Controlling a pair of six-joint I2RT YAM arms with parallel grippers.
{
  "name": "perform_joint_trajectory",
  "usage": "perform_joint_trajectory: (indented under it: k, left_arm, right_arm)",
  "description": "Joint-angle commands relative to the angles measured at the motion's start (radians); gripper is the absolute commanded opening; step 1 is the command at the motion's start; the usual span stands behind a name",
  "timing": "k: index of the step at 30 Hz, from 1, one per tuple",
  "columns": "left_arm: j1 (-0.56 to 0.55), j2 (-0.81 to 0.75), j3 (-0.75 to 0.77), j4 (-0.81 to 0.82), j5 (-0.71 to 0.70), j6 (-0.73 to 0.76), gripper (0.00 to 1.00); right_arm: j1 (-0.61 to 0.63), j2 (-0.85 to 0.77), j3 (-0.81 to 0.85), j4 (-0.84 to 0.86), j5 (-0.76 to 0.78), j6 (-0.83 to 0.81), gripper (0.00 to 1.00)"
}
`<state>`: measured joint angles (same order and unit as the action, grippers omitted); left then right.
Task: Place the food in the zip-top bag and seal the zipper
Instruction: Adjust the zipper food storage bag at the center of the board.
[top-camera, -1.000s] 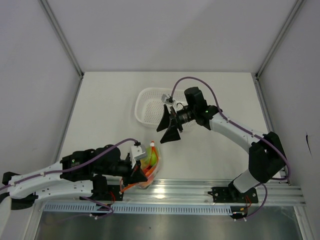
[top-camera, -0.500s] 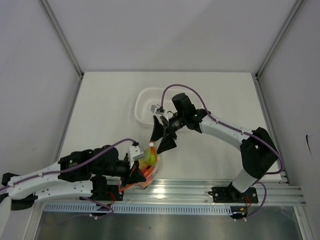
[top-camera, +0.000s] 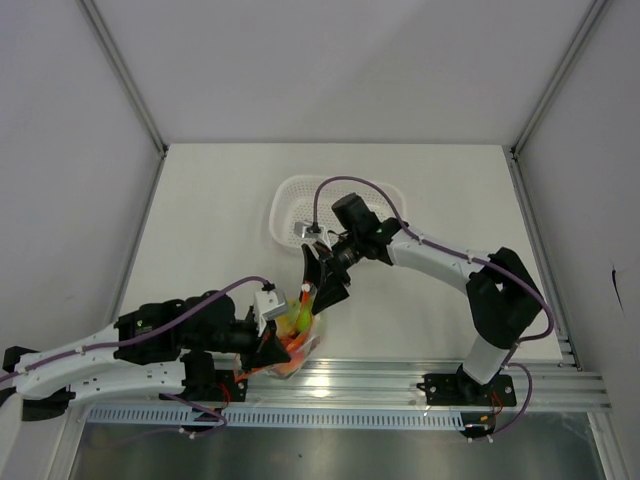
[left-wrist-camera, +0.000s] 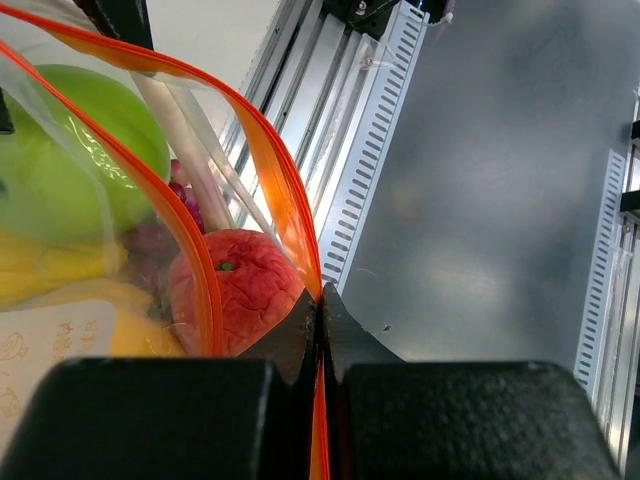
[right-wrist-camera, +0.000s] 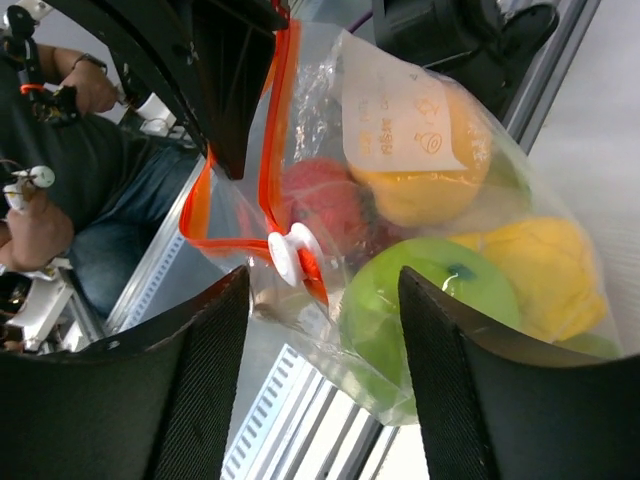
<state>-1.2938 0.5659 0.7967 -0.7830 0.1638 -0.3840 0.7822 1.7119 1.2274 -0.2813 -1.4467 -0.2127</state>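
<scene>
The zip-top bag (top-camera: 293, 335) hangs by the table's near edge, holding the food: a green apple (right-wrist-camera: 440, 300), a lemon (right-wrist-camera: 545, 265), an orange (right-wrist-camera: 420, 170) and a red peach (left-wrist-camera: 240, 300). My left gripper (left-wrist-camera: 321, 292) is shut on one end of the red-orange zipper (left-wrist-camera: 265, 150), whose two lips gape apart. At the other end sits a white slider (right-wrist-camera: 290, 255). My right gripper (right-wrist-camera: 322, 272) is open, with one finger on each side of the slider and the bag's corner, touching neither. From above, the right gripper (top-camera: 322, 283) hovers just over the bag's upper end.
The white perforated basket (top-camera: 290, 195) stands behind the right arm at the back of the table. An aluminium rail (top-camera: 400, 375) runs along the near edge under the bag. A person (right-wrist-camera: 60, 200) shows beyond the rail in the right wrist view.
The right arm swung from over the basket toward the near left to the bag's slider end, and its jaws narrowed. The left gripper kept its hold on the zipper.
</scene>
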Motion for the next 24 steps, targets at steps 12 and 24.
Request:
perform_joint_trajectory:
  k: [12,24]
  left_arm:
    - [-0.004,-0.015,0.038,-0.007,-0.035,-0.019,0.01]
    - [-0.004,-0.046,0.053,-0.047,-0.233,-0.067,0.43]
  right_arm:
    - [-0.024,0.279,0.382,-1.24,-0.193,-1.154,0.17]
    - [-0.049,0.149,0.403,-1.245,-0.192,-1.096,0.0]
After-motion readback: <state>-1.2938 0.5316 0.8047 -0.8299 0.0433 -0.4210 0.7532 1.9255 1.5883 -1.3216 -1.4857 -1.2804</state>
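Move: The zipper's white slider, at the far corner of the bag's orange rim, sits about 2 cm left of the right hand and 2 cm below it, level with it fore and aft, between and just past the open fingertips. The green apple in the bag is some 7 cm back, 4 cm left and 8 cm below. From the left hand, shut on the near end of the rim, the slider is about 14 cm ahead, 6 cm right and 1 cm lower; the red fruit lies roughly 3 cm ahead, 4 cm right and 7 cm below. The right fingers close fully on the bag's far corner beside the slider, the hand dipping about 2 cm and nudging forward first; once shut, it draws back, rises nearly 2 cm and eases right, tilted some 10 degrees by the end. The left fingers then part and let go of the rim's near end, that hand shifting about 2 cm forward and left. ##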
